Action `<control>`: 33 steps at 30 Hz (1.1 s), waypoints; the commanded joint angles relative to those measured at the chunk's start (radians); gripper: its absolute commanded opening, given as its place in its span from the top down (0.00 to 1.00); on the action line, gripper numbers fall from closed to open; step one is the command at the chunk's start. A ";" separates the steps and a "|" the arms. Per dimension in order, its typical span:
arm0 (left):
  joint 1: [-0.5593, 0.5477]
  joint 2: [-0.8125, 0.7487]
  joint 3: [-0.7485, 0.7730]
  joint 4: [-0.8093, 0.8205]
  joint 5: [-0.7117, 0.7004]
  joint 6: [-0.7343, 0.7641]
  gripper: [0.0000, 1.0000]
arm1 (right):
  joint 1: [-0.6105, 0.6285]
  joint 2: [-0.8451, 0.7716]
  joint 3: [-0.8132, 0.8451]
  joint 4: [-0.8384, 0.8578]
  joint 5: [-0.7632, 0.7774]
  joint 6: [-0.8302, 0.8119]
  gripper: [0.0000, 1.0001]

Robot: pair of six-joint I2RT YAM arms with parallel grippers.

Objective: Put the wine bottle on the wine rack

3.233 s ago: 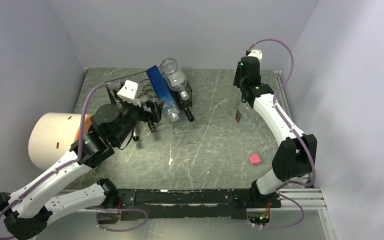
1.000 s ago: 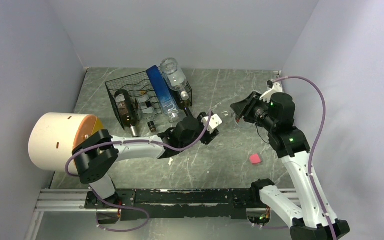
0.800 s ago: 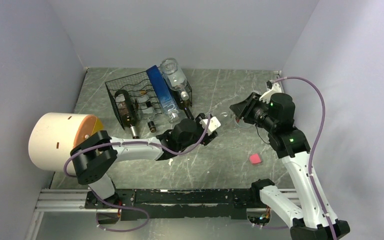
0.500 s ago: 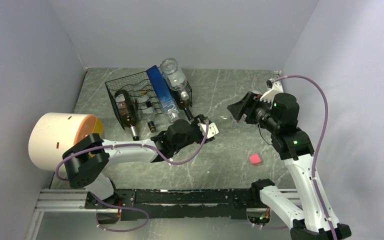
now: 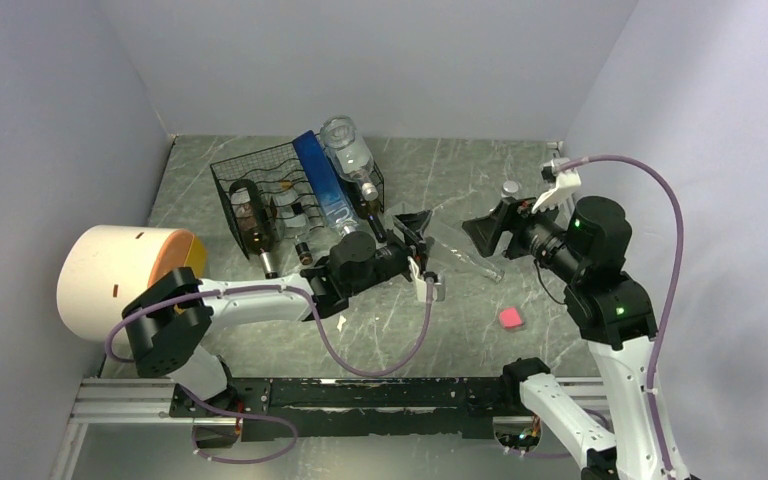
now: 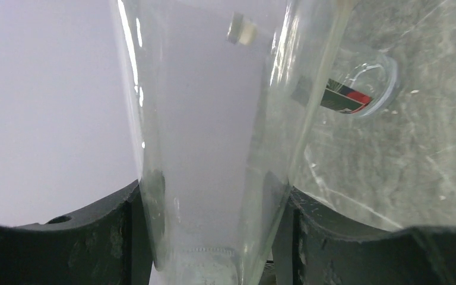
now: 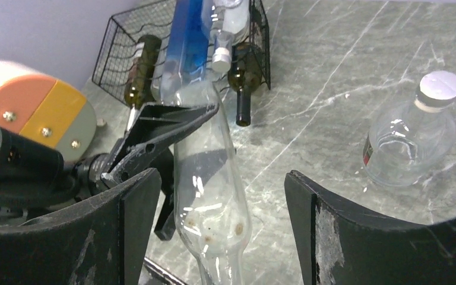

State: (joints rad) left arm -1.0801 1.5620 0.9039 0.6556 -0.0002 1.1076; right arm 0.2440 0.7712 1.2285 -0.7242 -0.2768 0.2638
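The wine bottle (image 5: 465, 255) is clear glass and hangs above the table between my two grippers. My left gripper (image 5: 412, 232) is shut on its wide body (image 6: 214, 148), with a finger (image 6: 124, 225) pressed on each side. My right gripper (image 5: 482, 232) is open; its fingers (image 7: 136, 202) stand apart on either side of the bottle's narrowing end (image 7: 214, 202) without touching it. The wine rack (image 5: 260, 170), black wire mesh, sits at the back left (image 7: 119, 59) with several bottles lying in it.
In the rack lie a blue bottle (image 5: 320, 185), a clear one (image 5: 350, 155) and dark ones. A small round capped flask (image 5: 508, 195) stands right of centre (image 7: 412, 139). A white cylinder with an orange end (image 5: 110, 280) lies at left. A pink block (image 5: 510, 318) lies near the right arm.
My right gripper has opened off the bottle and moved up and toward the front. My left gripper has rolled over and drawn slightly left, still closed on the bottle.
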 commanded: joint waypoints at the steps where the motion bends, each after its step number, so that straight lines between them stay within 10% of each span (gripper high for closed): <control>1: 0.011 0.003 0.068 0.096 0.070 0.175 0.93 | 0.000 0.009 -0.009 -0.067 -0.086 -0.091 0.20; 26: 0.058 -0.019 0.188 -0.249 0.214 0.155 0.93 | 0.086 0.084 -0.157 -0.122 -0.120 -0.126 0.25; 33: 0.059 -0.016 0.222 -0.324 0.216 0.151 0.93 | 0.087 0.103 -0.151 -0.115 -0.095 -0.122 0.62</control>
State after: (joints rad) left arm -1.0279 1.5688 1.0431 0.3294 0.1768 1.2697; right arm 0.3309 0.8684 1.0760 -0.8444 -0.4042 0.1349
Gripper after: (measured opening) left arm 0.621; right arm 0.561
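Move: My left hand holds the clear bottle near its base; the bottle's middle lies about 6 cm right and 4 cm back of that hand, level with it, and the rack's middle some 24 cm left, 13 cm ahead and 20 cm down. From my open right hand the bottle's middle is about 5 cm left, 1 cm ahead and 8 cm below. The capped bottle is roughly 8 cm ahead, 5 cm right and 22 cm down; the pink block 8 cm back, 10 cm right and 34 cm down. I bring my open right hand down about 10 cm onto the held clear bottle, easing some 3 cm left and 2 cm back as it tips down and swings counter-clockwise. Near the end its fingers close on both sides of the body by the shoulder. My left hand keeps its grip near the base, staying almost in place while rolling roughly 15 degrees, its right side down. ##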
